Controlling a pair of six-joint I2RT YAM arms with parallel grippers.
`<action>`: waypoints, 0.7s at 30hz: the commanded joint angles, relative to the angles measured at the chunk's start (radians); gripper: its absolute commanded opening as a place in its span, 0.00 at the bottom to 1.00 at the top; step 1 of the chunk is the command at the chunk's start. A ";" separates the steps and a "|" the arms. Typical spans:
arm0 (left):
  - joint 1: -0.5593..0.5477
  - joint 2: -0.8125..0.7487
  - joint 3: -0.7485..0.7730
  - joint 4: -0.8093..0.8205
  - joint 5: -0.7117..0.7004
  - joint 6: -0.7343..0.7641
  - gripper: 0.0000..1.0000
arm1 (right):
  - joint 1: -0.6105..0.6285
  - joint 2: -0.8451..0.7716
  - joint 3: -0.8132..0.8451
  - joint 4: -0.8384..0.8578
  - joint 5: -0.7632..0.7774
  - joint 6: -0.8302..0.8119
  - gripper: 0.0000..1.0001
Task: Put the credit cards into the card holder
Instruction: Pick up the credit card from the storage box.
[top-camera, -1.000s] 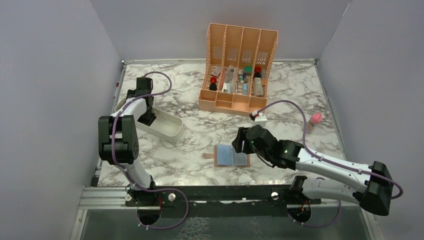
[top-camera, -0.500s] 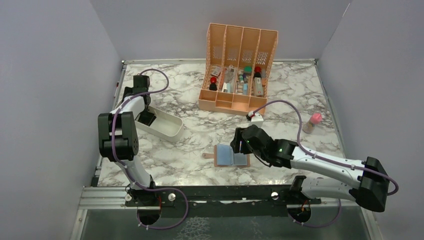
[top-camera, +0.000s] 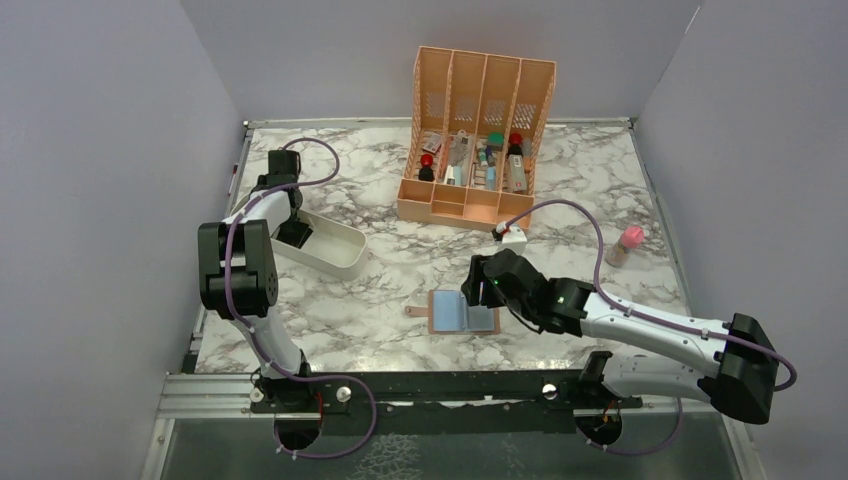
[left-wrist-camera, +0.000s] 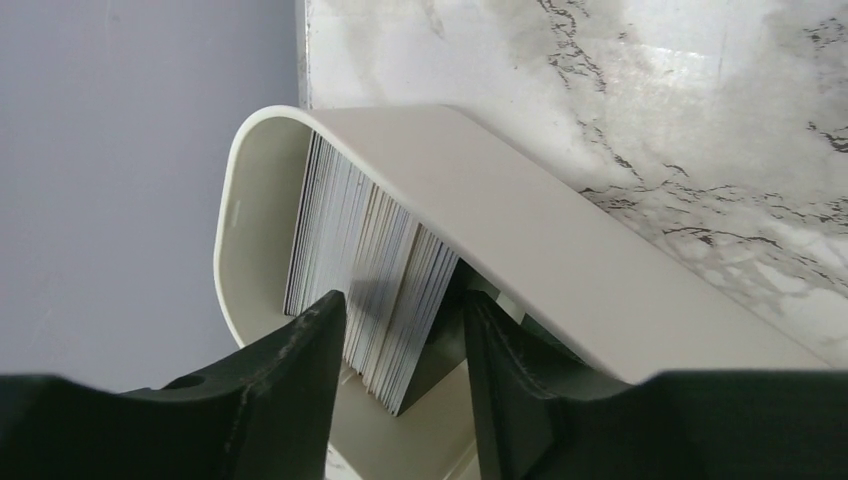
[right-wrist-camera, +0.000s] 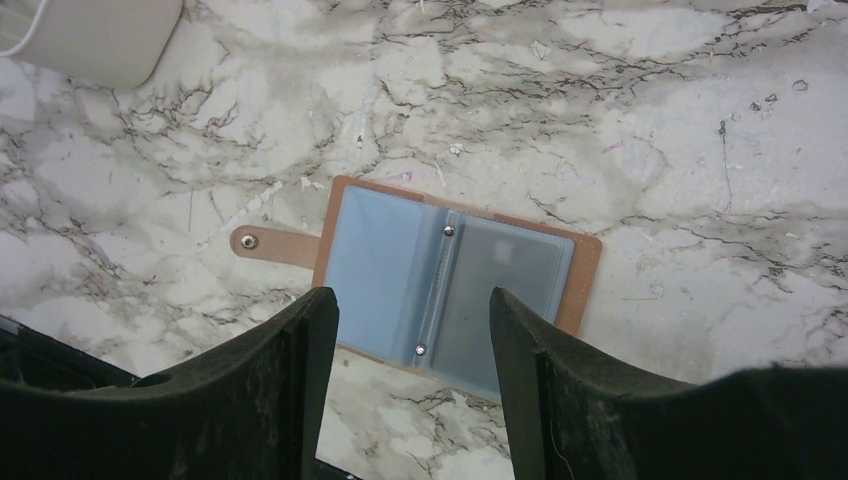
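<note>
The credit cards (left-wrist-camera: 365, 265) stand on edge as a thick stack in a white oblong tray (left-wrist-camera: 520, 225), with a dark card at the stack's right end. My left gripper (left-wrist-camera: 405, 335) is down in the tray (top-camera: 338, 256) with its jaws open on either side of the stack's near end. The left finger is close against the cards and a narrow gap shows on the right. The card holder (top-camera: 463, 312) lies open and flat, light blue inside, with its snap tab to the left. My right gripper (right-wrist-camera: 412, 320) hovers open just above the holder (right-wrist-camera: 400, 265), holding nothing.
A tall peach compartment organizer (top-camera: 478, 140) with small items stands at the back centre. A small bottle with a pink cap (top-camera: 628, 243) stands at the right. Grey walls close in the left, right and back of the table.
The left gripper's jaws have narrowed around the card stack, and it shifted slightly within the tray. The right gripper moved a little left over the holder, then held still.
</note>
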 joint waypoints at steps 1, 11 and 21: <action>0.007 -0.016 0.029 0.003 0.029 0.016 0.46 | -0.005 -0.006 0.015 0.027 0.002 -0.012 0.63; 0.007 -0.040 0.050 -0.016 0.030 0.024 0.33 | -0.007 -0.007 0.012 0.024 -0.003 -0.005 0.62; 0.005 -0.066 0.057 -0.031 0.048 0.026 0.21 | -0.007 -0.002 0.010 0.029 -0.017 0.004 0.62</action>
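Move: My left hand is already down in the storage box's left end, fingers astride the near edge of the standing card stack; the credit card there lies about 1 cm ahead and 1 cm left, its middle roughly 3 cm lower. The rest of the stack is some 3 cm left and 2 cm ahead; a black card lies about 9 cm right and 6 cm back. From my idle right hand, the credit card is roughly 19 cm ahead, 48 cm left and 7 cm lower. I close my left fingers to about half their opening on the near edge of the card stack, nearly staying in place: I slip about half a centimetre to the right, sink a trace, then ease up by under 1 cm while the fingers keep narrowing. My right-side finger comes in towards the stack's front face; the wrist hardly turns. ##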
